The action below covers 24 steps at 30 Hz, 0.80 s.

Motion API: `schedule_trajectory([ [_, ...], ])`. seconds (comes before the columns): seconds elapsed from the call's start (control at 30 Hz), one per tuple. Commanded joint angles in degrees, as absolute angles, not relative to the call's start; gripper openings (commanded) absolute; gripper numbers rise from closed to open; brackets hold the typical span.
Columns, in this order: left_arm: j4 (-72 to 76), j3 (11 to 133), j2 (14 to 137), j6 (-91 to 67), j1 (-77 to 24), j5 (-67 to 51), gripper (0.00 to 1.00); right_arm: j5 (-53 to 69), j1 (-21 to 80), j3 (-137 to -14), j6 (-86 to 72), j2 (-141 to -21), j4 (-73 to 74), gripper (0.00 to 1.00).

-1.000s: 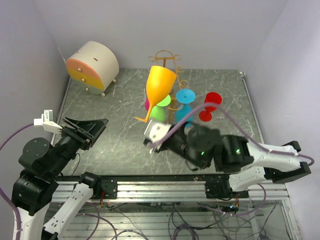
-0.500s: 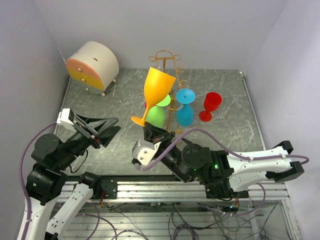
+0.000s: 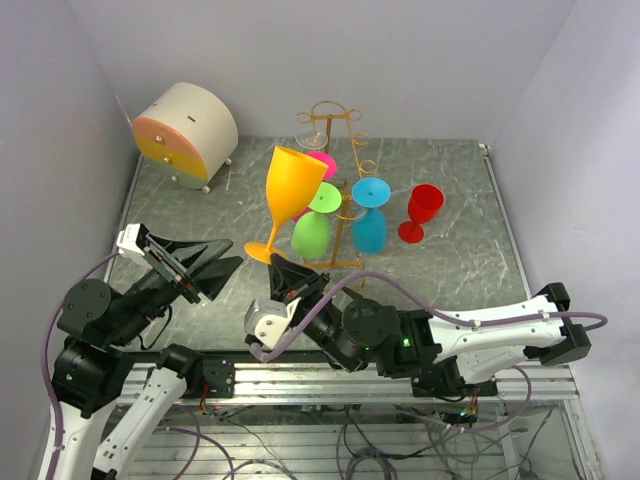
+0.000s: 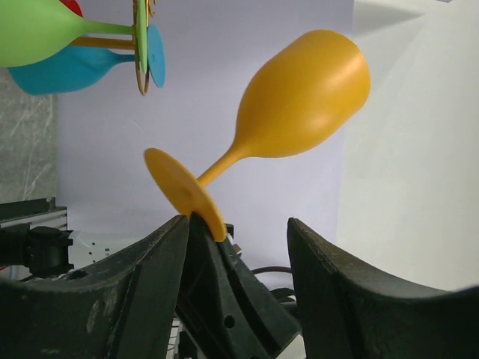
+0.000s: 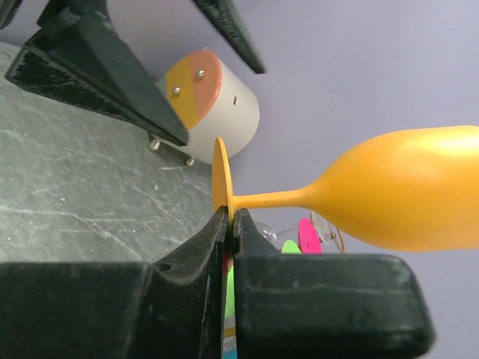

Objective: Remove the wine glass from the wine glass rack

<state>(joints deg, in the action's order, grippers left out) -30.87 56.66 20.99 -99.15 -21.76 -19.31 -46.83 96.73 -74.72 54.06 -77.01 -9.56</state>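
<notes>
An orange wine glass hangs tilted in the air to the left of the golden wire wine glass rack, apart from it. My right gripper is shut on the rim of its round foot, with the stem and bowl reaching out sideways. My left gripper stands open just left of that foot, its fingers pointing at it. In the left wrist view the foot shows close to one fingertip of the left gripper. Whether it touches I cannot tell.
Green, blue and pink glasses hang on the rack. A red glass stands on the marble table to its right. A round cream cabinet with orange drawers sits at the back left.
My right arm has carried the orange glass leftward and nearer, away from the rack. The left gripper has swung up and right toward the glass's foot, still open.
</notes>
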Motion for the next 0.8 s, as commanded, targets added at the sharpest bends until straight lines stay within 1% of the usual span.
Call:
schedule_trajectory([
  [0.0, -28.38, 56.55, 20.65, -100.73, -22.06, -23.06, 0.66, -45.35, 99.52, -73.54, 55.15, -77.89, -14.17, 0.00],
  [0.43, -27.20, 54.19, 20.25, -101.04, -22.06, -24.23, 0.65, -43.66, 101.52, -70.65, 59.57, -79.09, -20.63, 0.00],
  [0.53, -26.56, 53.74, 20.35, -100.94, -22.06, -24.22, 0.60, -43.06, 102.00, -70.34, 59.68, -79.34, -20.21, 0.00],
  [0.7, -23.04, 52.43, 20.42, -101.25, -22.06, -25.36, 0.41, -42.86, 102.52, -69.81, 59.64, -79.38, -19.82, 0.00],
  [0.77, -21.79, 52.12, 20.77, -101.02, -22.06, -25.94, 0.39, -42.75, 102.63, -69.60, 59.74, -79.35, -20.01, 0.00],
])
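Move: The left gripper waits open beside the orange wine glass; the middle of its foot is some 5 cm to that hand's right, about level and neither ahead nor back. For the right hand, pinching the foot's rim, the left gripper is about 7 cm to the left and 1 cm ahead. The hanging green glass is around 12 cm ahead, 8 cm right and 16 cm below that right hand, the blue one 13 cm ahead, 20 cm right, 16 cm below. Leftward and a little down, the right hand carries the orange glass about 2 cm towards the left gripper, easing off midway and keeping its pinch on the foot's rim. The left hand sinks about 1.5 cm and edges 1 cm right to meet it, then late on begins closing its fingers around the foot's near edge, from two thirds open to under half; whether they touch can't be made out. ##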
